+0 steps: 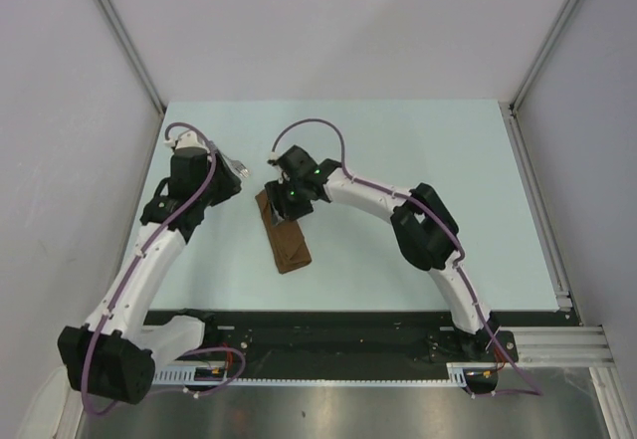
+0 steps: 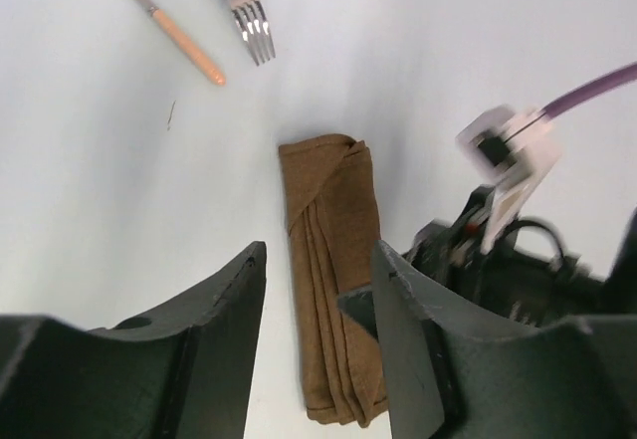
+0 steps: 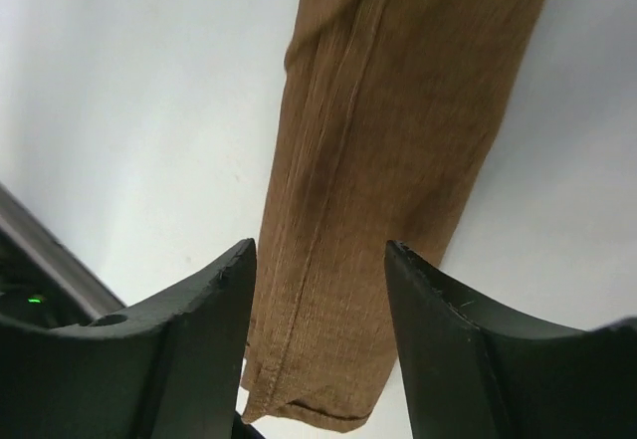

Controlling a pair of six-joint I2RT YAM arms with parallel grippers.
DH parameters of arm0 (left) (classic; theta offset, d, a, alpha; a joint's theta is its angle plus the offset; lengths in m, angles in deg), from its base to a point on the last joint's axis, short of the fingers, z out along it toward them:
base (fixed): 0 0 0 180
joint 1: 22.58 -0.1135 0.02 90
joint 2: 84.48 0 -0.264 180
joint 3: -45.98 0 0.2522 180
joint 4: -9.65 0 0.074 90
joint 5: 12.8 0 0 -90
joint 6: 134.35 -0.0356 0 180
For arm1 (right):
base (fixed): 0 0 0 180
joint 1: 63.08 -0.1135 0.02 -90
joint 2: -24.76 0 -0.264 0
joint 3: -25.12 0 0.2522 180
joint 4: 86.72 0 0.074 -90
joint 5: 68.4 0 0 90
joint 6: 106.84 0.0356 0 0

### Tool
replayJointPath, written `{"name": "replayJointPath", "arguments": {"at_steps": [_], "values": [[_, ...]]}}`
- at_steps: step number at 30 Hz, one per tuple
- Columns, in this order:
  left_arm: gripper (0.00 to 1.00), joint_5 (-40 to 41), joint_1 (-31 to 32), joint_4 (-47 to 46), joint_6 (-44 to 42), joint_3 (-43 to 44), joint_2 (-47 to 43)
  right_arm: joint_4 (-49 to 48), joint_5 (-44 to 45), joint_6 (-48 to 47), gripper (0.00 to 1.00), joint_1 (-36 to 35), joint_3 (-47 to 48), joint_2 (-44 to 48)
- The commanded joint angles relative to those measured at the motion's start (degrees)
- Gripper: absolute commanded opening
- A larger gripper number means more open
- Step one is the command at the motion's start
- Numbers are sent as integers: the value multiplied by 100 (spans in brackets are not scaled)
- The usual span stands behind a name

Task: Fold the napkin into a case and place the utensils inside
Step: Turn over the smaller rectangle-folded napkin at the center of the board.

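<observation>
The napkin lies folded into a narrow brown case (image 1: pixel 286 238) (image 2: pixel 331 260) (image 3: pixel 398 150) flat on the table. In the left wrist view, the silver fork (image 2: pixel 249 23) and the spoon with its orange-tan handle (image 2: pixel 184 46) lie side by side beyond the strip's far end. The fork's tines (image 1: pixel 240 168) show from above, just past my left gripper (image 1: pixel 225 184) (image 2: pixel 318 265). That gripper hangs open to the left of the strip, holding nothing. My right gripper (image 1: pixel 283 200) (image 3: pixel 318 260) is open too, its fingers straddling the strip's far end from above.
The pale table (image 1: pixel 418 160) is walled by white panels at the left, back and right. A metal rail (image 1: pixel 542 210) runs along its right edge. The right arm's wrist with its purple cable (image 2: pixel 518 150) is close beside my left gripper.
</observation>
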Motion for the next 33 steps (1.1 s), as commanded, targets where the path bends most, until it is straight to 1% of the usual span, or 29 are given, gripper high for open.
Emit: {"name": "replayJointPath", "arguments": {"at_steps": [1, 6, 11, 16, 24, 29, 33], "values": [[52, 337, -35, 251, 356, -75, -453, 1114, 1404, -551, 60, -564, 280, 315], [53, 83, -44, 251, 286, -49, -594, 1494, 2326, -437, 61, -942, 701, -97], [52, -120, -44, 172, 277, -163, -682, 1740, 2828, -384, 61, -1206, 1018, -388], [52, -190, -44, 128, 268, -207, -709, 1986, 3198, -446, 61, -1277, 1457, -826], [52, -279, -44, 128, 277, -189, -700, 2153, 3216, -490, 60, -1505, 2046, -1197], [52, -340, -35, 102, 294, -251, -709, 2101, 3006, -323, 59, -1567, 1933, -1223], [52, -358, -44, 75, 303, -268, -735, 1864, 2768, -209, 60, -1602, 1669, -1013]]}}
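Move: The folded napkin lies flat under the right hand, its long side running roughly fore and aft; its middle is about 1 cm back from the hand, level sideways and some 5 cm down. From the right hand, the spoon lies about 14 cm ahead and 21 cm left, and the fork roughly 20 cm ahead and 19 cm left. From the left hand, the napkin's middle is about 2 cm back, 10 cm right and 19 cm below. Contact with the cloth can't be made out, but the open right fingertips come down very close to the napkin's near half. The right hand first sweeps back about 5 cm, tilting its fingers some 30 degrees steeper, then sinks while easing slightly forward, ending about 4 cm lower and pausing there. The left hand, still high and clear, draws back about 2 cm. ##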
